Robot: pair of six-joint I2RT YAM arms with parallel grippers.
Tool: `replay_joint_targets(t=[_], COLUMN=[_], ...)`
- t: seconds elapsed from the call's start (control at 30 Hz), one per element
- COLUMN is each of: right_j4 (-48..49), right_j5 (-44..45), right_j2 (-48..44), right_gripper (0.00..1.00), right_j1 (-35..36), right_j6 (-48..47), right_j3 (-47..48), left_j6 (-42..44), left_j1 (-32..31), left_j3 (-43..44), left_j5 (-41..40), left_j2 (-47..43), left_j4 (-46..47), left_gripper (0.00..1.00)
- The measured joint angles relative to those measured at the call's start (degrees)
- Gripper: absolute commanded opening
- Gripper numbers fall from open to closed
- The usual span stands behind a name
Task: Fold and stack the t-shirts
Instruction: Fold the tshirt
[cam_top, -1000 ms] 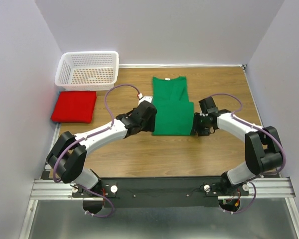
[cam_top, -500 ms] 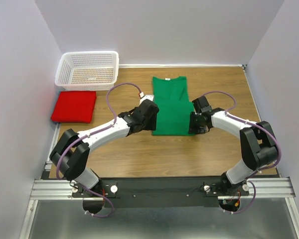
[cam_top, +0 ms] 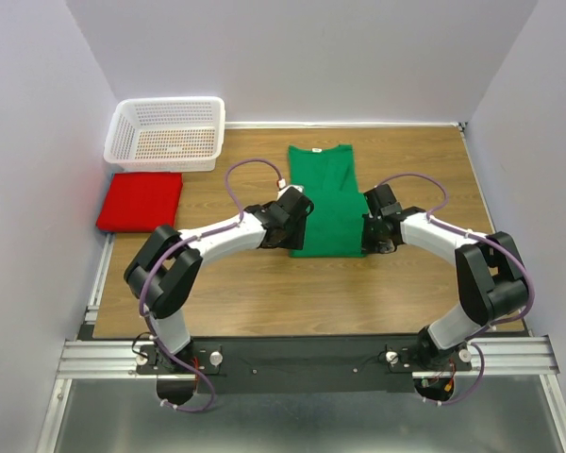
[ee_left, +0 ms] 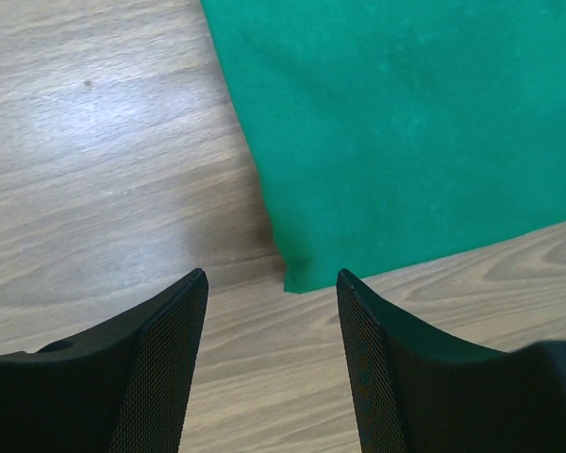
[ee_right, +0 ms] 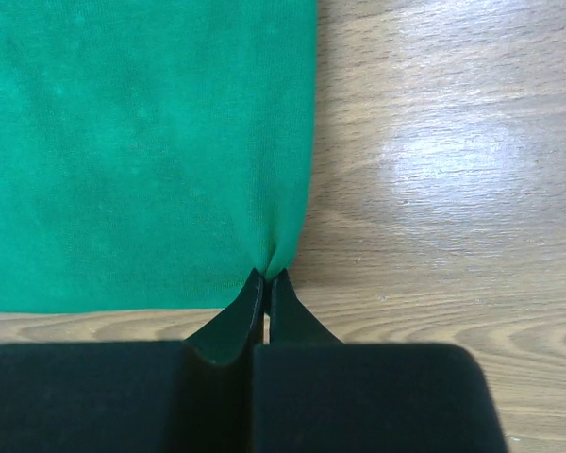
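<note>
A green t-shirt lies flat in the middle of the table, folded lengthwise, collar at the far end. My right gripper is shut on the near right corner of the green t-shirt, pinching the cloth into a small pucker. My left gripper hovers open just short of the near left corner of the green t-shirt, with bare wood between its fingers. A red t-shirt lies folded into a square at the left edge of the table.
A white perforated basket stands at the back left, just behind the red t-shirt. Grey walls close in the wooden table on the left, back and right.
My right gripper closed on the shirt's near right corner. My left gripper moved right, up to the near left corner, and stayed open.
</note>
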Motion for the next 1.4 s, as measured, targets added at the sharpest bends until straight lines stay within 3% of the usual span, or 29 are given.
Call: replay_joint_targets(t=[0.47,0.8,0.93,1.17,1.4], right_j4=[0.1,0.0,0.0,-0.1,-2.6], right_j5=[0.9,1.2,1.3,1.3,1.5], right_j2=[0.0,-0.1,-0.1,-0.1,-0.9], right_gripper=[0.01,0.01,0.01,0.01,0.01], right_j1=[0.8,1.1,1.1,1.7,3.9], right_j6=[-0.9,-1.2,-1.2,-1.2,-1.0], right_j3=[0.0,0.1,0.1,0.1,-0.1], left_j6=[0.2,0.4,0.5,0.4,0.7], left_j1=[-0.5,-0.9,-1.1,-1.4,-1.9], left_j3=[3.8,4.7,4.7,4.9,2.8], left_j5=[2.0,3.3,3.3,4.6,4.7], left_j2=[7.1,8.6,8.7,8.9,7.3], left_j4=[-3.3,-3.8,-4.0,-3.6,-3.3], left_gripper=[0.51,0.51,0.42,0.00,0.00])
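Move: The t-shirt's near left corner lies about 4 cm below the left hand, some 2 cm back and 2 cm to its right; the near right corner is already pinched in the right hand, roughly 17 cm to the right of that left corner and level with it. The collar end lies about 25 cm ahead of the left hand and 7 cm to its right. From the right hand, the left corner is some 17 cm to the left, about level fore and aft. Down about 4 cm, easing slightly back and right, the left hand sinks onto the t-shirt's near left corner with its fingers narrowing and tipping a little steeper, then shuts them fully and pinches the corner. The right hand keeps its pinch on the near right corner and waits; at the very end both begin drawing the hem back towards the bases, the right hand by roughly 1.5 cm. ##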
